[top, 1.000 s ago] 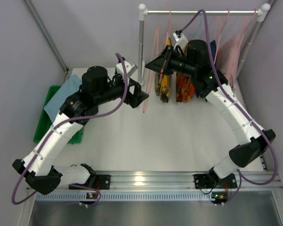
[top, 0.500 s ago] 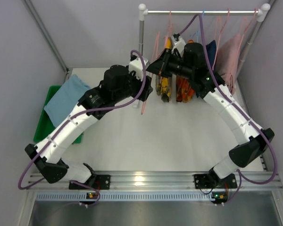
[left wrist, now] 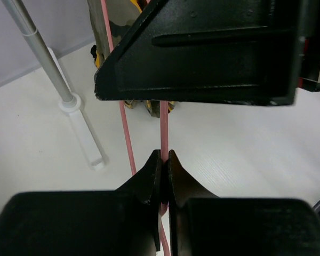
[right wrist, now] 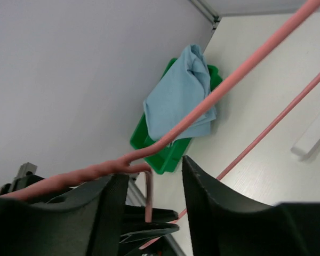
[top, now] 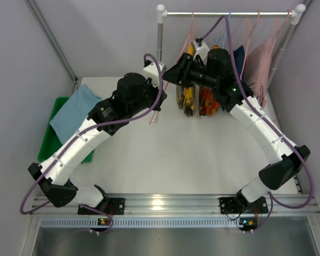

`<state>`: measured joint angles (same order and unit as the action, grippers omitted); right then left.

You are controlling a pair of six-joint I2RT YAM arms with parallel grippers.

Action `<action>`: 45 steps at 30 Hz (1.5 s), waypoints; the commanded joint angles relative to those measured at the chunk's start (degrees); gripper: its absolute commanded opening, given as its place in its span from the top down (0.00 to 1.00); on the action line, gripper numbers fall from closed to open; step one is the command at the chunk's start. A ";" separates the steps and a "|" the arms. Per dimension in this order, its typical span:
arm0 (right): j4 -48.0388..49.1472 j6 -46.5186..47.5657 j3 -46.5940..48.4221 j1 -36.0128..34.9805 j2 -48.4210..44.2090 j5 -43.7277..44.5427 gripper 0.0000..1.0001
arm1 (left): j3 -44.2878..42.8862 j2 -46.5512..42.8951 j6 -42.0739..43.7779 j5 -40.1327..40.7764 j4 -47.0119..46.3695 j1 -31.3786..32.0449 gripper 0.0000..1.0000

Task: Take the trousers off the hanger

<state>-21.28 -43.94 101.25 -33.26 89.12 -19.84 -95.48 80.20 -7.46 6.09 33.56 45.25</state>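
The yellow black-blotched trousers (top: 187, 99) hang folded from the rail (top: 229, 13); a strip of them (left wrist: 111, 24) shows in the left wrist view. The light blue trousers (top: 73, 109) (right wrist: 180, 95) lie over the green bin (top: 49, 133) (right wrist: 168, 154). My left gripper (top: 161, 98) (left wrist: 164, 158) is shut on a thin pink hanger wire (left wrist: 164, 128) (top: 154, 115) just left of the yellow pair. My right gripper (top: 173, 72) (right wrist: 152, 170) is open at the hanger's twisted neck (right wrist: 90, 173), which rests against its left finger (right wrist: 109, 208).
An orange-red patterned pair (top: 208, 101), a navy pair (top: 240, 56) and pink cloth (top: 262, 61) hang further right on the rail. The rack's white post (top: 160, 48) (left wrist: 40, 50) and its foot (left wrist: 85, 136) stand close to my left gripper.
My left arm swung right to the pink hanger and its jaws shut on the wire. My right gripper, shut at the hanger's neck before, has opened.
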 commanded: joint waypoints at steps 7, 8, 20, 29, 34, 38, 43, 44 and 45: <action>2.03 4.91 -1.14 -0.93 -6.05 1.29 0.01 | -0.67 -4.88 -4.92 3.76 -1.13 -1.31 1.00; 2.12 6.14 -2.10 -0.76 -6.67 1.64 0.01 | -0.58 -4.79 -5.36 4.02 -0.96 -1.74 1.00; 0.98 14.75 -10.45 5.29 -20.47 3.75 0.01 | -11.90 5.12 -5.46 8.59 -3.58 -2.63 1.00; -1.75 14.94 -11.34 11.63 -26.01 2.52 0.01 | -25.00 19.45 -5.89 6.32 -6.14 -7.44 1.00; -2.71 13.53 -11.69 14.88 -26.98 0.06 0.01 | -32.21 28.06 -13.97 -5.36 -4.47 -14.31 1.00; -2.89 13.80 -13.27 16.73 -27.77 -0.47 0.01 | -34.77 30.71 -14.25 -9.16 -5.61 -16.34 1.00; -2.54 13.36 -14.68 17.61 -28.21 -1.43 0.01 | -36.09 31.85 -11.96 -9.78 -6.93 -16.34 1.00; -2.28 13.18 -15.03 17.70 -28.13 -1.61 0.01 | -36.53 31.94 -11.87 -9.87 -7.02 -16.43 1.00; -2.10 13.09 -15.12 17.79 -28.21 -1.61 0.00 | -36.53 32.12 -11.96 -9.95 -7.02 -16.43 1.00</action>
<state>-23.68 -30.44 86.32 -16.69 62.08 -20.18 -128.35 113.03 -19.55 -1.80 31.22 28.80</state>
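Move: In the left fingers is the empty pink hanger, bound for the rail's left end, about 26 cm ahead, 2 cm right and some 18 cm above; the left post stands about 4 cm left of that spot. The camouflage trousers hang roughly 17 cm ahead, 10 right and 5 below the left hand. From the right hand that rail spot is about 20 cm straight ahead, 14 up, and the orange trousers 10 ahead, 15 right, 10 below. Carrying the hanger up and slightly left at first, the left hand, still pinching its side, then reaches forward about 19 cm to the rail, rising and then dipping some 6 cm as if to hook it on, while yawing 10–15 degrees counter-clockwise. The right fingers, already parting, open wide, free the hanger and back off about 16 cm right, 5 back and 5 up, tipping upward. ##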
